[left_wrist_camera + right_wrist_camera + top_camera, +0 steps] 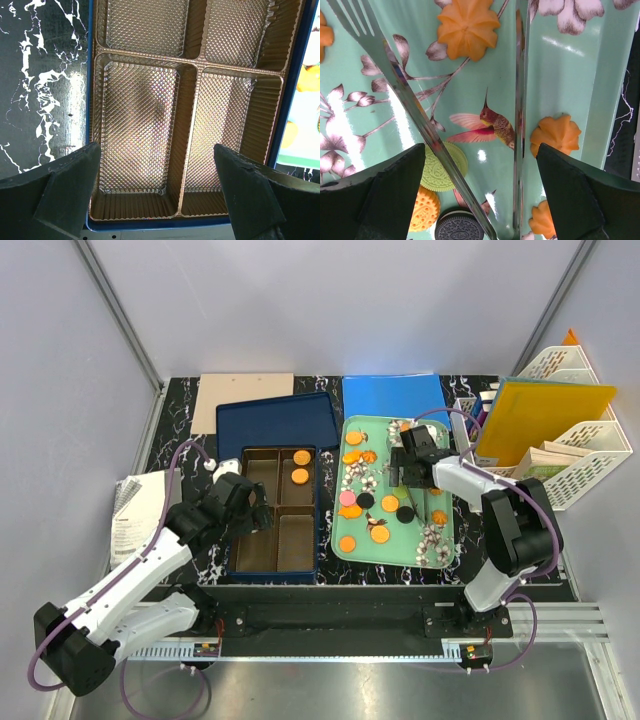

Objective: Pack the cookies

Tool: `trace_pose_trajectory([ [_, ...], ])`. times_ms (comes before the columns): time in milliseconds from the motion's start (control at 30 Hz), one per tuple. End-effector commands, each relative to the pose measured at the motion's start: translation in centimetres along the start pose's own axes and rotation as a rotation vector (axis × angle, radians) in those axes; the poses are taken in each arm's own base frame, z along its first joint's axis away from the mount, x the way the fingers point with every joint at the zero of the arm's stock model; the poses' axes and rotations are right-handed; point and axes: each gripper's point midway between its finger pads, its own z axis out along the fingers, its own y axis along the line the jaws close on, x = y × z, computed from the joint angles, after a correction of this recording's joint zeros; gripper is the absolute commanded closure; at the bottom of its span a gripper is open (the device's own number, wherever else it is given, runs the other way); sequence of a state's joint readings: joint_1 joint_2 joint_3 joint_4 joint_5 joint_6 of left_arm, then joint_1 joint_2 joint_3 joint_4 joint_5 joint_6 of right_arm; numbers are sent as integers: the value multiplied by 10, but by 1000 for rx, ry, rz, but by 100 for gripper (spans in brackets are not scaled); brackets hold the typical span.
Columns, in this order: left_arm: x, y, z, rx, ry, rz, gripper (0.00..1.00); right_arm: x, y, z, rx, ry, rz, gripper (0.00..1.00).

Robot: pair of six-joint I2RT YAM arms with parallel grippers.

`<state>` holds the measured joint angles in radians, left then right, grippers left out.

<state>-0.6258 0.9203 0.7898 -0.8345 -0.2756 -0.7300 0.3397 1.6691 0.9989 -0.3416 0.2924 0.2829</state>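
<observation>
Cookies (351,456) in orange, pink, green and black lie scattered on the mint-green tray (442,553). Two orange ones (301,466) sit in the far right compartment of the gold insert (282,541) in the blue box. My left gripper (250,508) hangs open over the insert's (145,110) empty near compartments, holding nothing. My right gripper (407,468) is open low over the green tray (555,65), straddling metal tongs (410,105) that lie there. A green cookie (440,167), an orange one (425,209) and a black one (459,227) lie by its left finger.
The box's blue lid (280,420) lies behind it, beside a tan board (245,400) and a blue folder (390,398). White file racks with a yellow folder (545,420) stand at the right. Papers (135,515) lie at the left edge.
</observation>
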Motion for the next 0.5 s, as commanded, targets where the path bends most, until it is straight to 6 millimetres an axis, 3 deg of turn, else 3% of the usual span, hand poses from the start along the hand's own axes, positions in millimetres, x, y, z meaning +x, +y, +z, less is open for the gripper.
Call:
trace_pose_trajectory([
  [0,-8,-11,-1,47,-24,5,1,-8,6,9,-18,2,34,2],
  [267,-9,-10,-1,42,-31,7,1,6,3,20,6,83,61,16],
  [367,-10,-10,-1,43,-32,10,1,11,-3,21,28,100,81,33],
  [400,-10,-10,-1,40,-30,9,1,11,-4,21,35,104,91,44],
  [467,-11,-11,-1,42,-32,10,1,11,-9,18,56,102,99,51],
])
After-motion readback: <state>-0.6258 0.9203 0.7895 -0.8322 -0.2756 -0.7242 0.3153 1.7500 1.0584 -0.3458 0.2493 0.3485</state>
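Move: The tongs lie open on the tray right below the right hand, their middle about 2 cm ahead and 2 cm down, one leg towards each finger, the joint end pointing back. The green cookie lies about 3 cm left and level with the hand, the black cookie some 6 cm back and 2 cm left, and an orange flower cookie about 6 cm right and 3 cm ahead. From the left hand the tongs are some 35 cm right, 8 cm ahead and 10 cm lower. Both legs of the tongs come between the right fingers, which close to about half open and begin to squeeze the legs inward. Before the main closing, the right hand eases about 1.5 cm forward and 1 cm down over the legs, then stays there, tilting only slightly. ##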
